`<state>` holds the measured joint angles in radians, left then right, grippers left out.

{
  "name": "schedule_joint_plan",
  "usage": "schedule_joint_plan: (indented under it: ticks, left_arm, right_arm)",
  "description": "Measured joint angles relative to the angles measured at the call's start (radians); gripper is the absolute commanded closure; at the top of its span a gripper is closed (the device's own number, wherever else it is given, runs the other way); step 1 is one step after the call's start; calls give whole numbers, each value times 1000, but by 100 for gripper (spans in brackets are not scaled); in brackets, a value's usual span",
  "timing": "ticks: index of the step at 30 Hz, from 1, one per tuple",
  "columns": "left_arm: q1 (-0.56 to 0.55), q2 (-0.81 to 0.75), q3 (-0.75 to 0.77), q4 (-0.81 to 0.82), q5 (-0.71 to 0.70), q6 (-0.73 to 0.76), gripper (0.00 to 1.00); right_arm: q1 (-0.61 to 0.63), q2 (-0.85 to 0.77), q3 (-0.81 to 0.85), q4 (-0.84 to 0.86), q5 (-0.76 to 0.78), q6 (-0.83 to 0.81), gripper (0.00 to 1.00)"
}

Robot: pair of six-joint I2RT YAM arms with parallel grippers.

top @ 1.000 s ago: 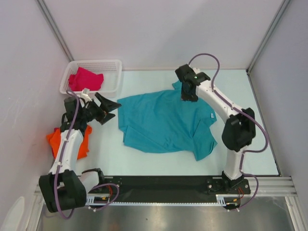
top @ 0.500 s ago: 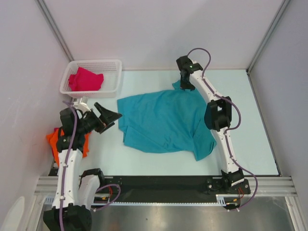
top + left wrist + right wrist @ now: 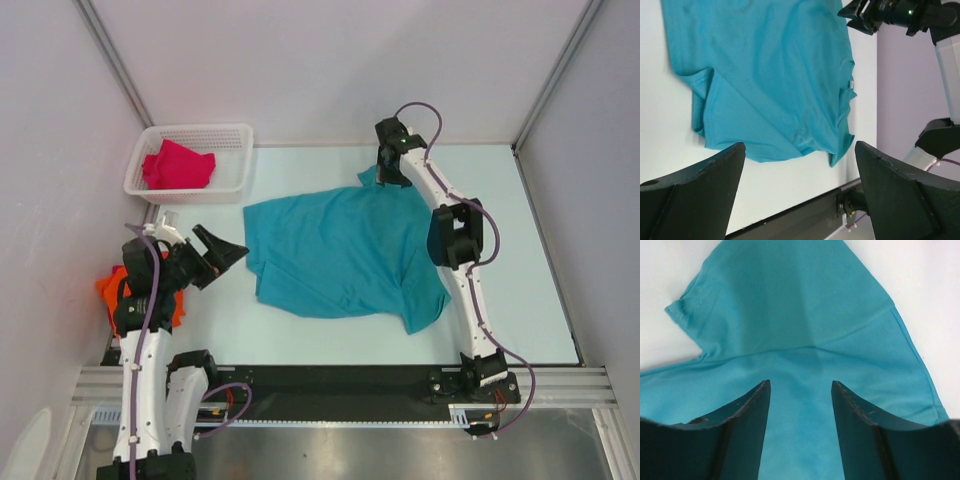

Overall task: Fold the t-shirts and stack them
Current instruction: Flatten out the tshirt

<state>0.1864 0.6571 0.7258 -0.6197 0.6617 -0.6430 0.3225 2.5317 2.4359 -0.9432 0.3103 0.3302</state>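
A teal-blue t-shirt (image 3: 345, 250) lies spread, a little rumpled, in the middle of the table. My right gripper (image 3: 389, 180) hovers over its far sleeve (image 3: 790, 305), jaws open, cloth showing below the gap (image 3: 800, 385) and nothing pinched. My left gripper (image 3: 228, 258) hangs just left of the shirt's left edge, wide open and empty (image 3: 800, 146), looking across the teal shirt (image 3: 765, 75). A bright orange t-shirt (image 3: 108, 292) lies at the left edge, partly hidden under the left arm. A magenta-red t-shirt (image 3: 178, 165) is bunched in the basket.
The white lattice basket (image 3: 190, 131) stands at the far left corner. Grey walls close in the table on the left, back and right. A black rail (image 3: 340, 382) runs along the near edge between the arm bases.
My right gripper has reached a little farther over the far sleeve and its jaws have spread wider. The left arm has drawn back toward the near edge, gripper still open.
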Motion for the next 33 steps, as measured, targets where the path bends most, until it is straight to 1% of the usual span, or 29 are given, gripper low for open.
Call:
schedule_joint_plan:
  ticks: [3,6,8,11,15,20,26,33]
  left_arm:
    - [0,-33,0,-18,-51,0,3]
    - [2,-63,0,-43,-119,-2,3]
    - [13,-89,0,-65,-167,-4,3]
    - [41,-107,0,-82,-203,-6,3]
    - [62,-117,1,-99,-246,-6,3]
    - [66,-113,8,-108,-268,-3,3]
    - [66,-87,34,-109,-267,-3,3]
    - [66,-61,51,-109,-267,-2,3]
  right_arm:
    - [-19,0,-46,61,-42,1,41]
    - [-61,2,-80,95,-138,36,41]
    - [-100,5,-80,119,-216,71,41]
    - [-153,6,-80,160,-315,118,41]
    - [-208,8,-80,199,-390,152,41]
    - [-222,17,-77,224,-413,167,41]
    - [-228,109,26,217,-406,166,41]
    - [-250,128,48,232,-384,163,41]
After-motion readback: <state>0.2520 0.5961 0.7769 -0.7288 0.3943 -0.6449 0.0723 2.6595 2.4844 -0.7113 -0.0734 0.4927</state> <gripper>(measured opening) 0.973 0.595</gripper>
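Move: The right hand hovers over the shirt by its far sleeve. The shoulder corner, where that sleeve's seam meets the right edge, is about 6 cm ahead, 7 cm to its right and 5 cm below. The sleeve tip lies some 14 cm straight ahead, and the collar tag about 13 cm back and 10 cm right, both at table level. From the left hand, the shoulder corner is roughly 40 cm ahead, 44 cm right and 20 cm lower. Forward and to the right, about 7 cm each way, the right hand travels low across the sleeve towards the shoulder corner, sinking some 3 cm overall and rolling about 25 degrees so its left side rises; the half-open fingers end around the edge, contact unclear. The empty left hand swings about 5 cm left, away from the shirt, turning counter-clockwise and staying wide open. ##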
